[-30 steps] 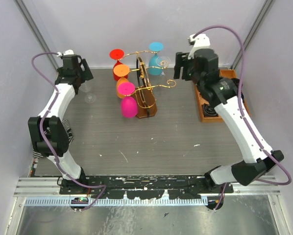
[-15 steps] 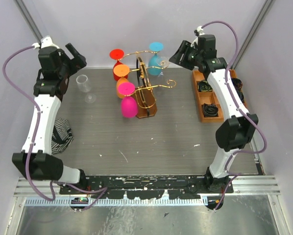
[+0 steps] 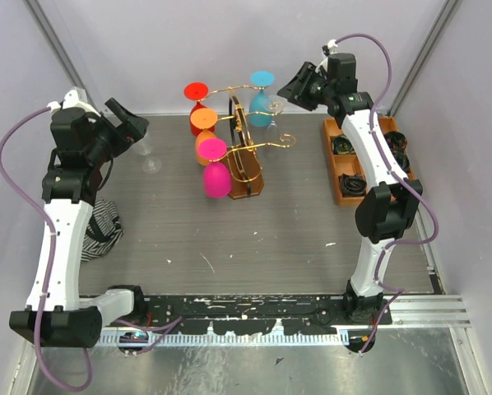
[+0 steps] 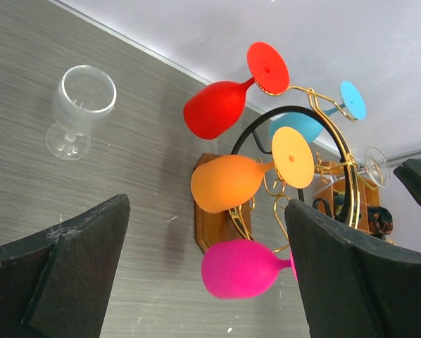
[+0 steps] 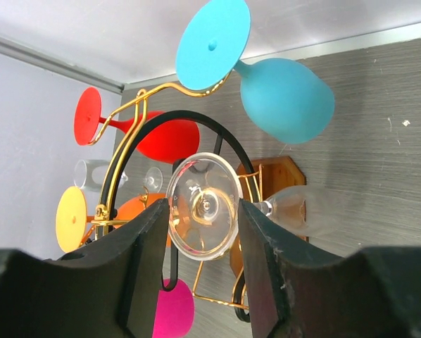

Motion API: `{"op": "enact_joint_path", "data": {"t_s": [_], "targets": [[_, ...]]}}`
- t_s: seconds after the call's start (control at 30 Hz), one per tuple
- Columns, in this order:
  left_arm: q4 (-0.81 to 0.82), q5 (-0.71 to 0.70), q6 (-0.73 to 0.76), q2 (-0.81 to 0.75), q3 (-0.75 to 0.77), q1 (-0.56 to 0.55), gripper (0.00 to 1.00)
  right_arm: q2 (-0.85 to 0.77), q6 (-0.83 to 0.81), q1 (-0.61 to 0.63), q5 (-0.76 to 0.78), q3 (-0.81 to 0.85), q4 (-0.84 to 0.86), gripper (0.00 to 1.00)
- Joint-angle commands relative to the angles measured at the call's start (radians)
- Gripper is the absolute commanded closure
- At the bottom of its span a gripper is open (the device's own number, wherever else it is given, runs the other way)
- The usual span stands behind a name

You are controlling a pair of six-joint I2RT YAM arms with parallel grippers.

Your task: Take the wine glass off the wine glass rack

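The wine glass rack [image 3: 244, 152] is a gold wire stand on a brown wooden base [image 3: 250, 183]. Red [image 3: 197, 92], orange [image 3: 203, 121], pink [image 3: 216, 178] and blue [image 3: 261, 109] glasses hang on it. A clear wine glass [image 3: 275, 104] hangs on its right side. My right gripper [image 3: 290, 92] is beside it. In the right wrist view the right gripper [image 5: 204, 211] is closing on the clear glass's round foot [image 5: 203, 205], and its bowl [image 5: 305, 210] points right. My left gripper [image 3: 129, 132] is open and empty, left of the rack [image 4: 305, 151].
A second clear glass [image 4: 80, 109] stands upright on the table at the back left, just below my left gripper in the top view. An orange-brown compartment tray [image 3: 342, 169] lies at the right. A striped cloth [image 3: 104, 229] lies at the left edge.
My right gripper has edged left onto the clear glass at the rack. My left arm has risen, its gripper now over the standing clear glass.
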Motion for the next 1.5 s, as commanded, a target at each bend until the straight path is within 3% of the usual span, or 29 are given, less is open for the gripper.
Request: {"op": "enact_joint_path", "data": {"t_s": [0.0, 0.47, 0.63, 0.9, 1.47], "targets": [[-0.031, 0.041, 0.02, -0.028, 0.003, -0.002, 0.02, -0.003, 0.015, -0.007, -0.01, 0.01, 0.074, 0.51], [-0.059, 0.065, 0.023, -0.057, -0.001, -0.001, 0.02, 0.031, -0.008, -0.007, -0.026, -0.013, 0.079, 0.55], [-0.06, 0.074, 0.022, -0.054, -0.005, -0.001, 0.02, 0.04, 0.008, -0.008, -0.076, -0.019, 0.108, 0.66], [-0.064, 0.083, 0.022, -0.053, -0.009, -0.001, 0.02, 0.028, 0.045, -0.007, -0.121, -0.047, 0.169, 0.99], [-0.072, 0.098, 0.022, -0.052, -0.01, -0.001, 0.02, -0.151, 0.178, -0.043, -0.22, -0.291, 0.346, 0.99]]}}
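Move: The clear wine glass hangs upside down in front of my right hand, its foot just off my half-open fingertips; its middle lies about 2 cm ahead, 3 cm left and 11 cm below. The blue glass hangs roughly 6 cm ahead, 6 cm left and 8 cm below, and the rack's hoop stands about 12 cm left, 4 cm back, its middle 14 cm down. From my left hand the clear glass is some 17 cm ahead, 35 cm right and 15 cm below. I ease my right hand down nearly 3 cm and a touch forward to the clear glass's foot, then nudge left as my fingers close from half open and pinch the thin foot by its edge. Keeping that pinch, I draw back and to the right about 2.5 cm, away from the hoop, rolling the hand's left side up some 10 degrees. My empty left hand eases slightly back and right, staying open. ##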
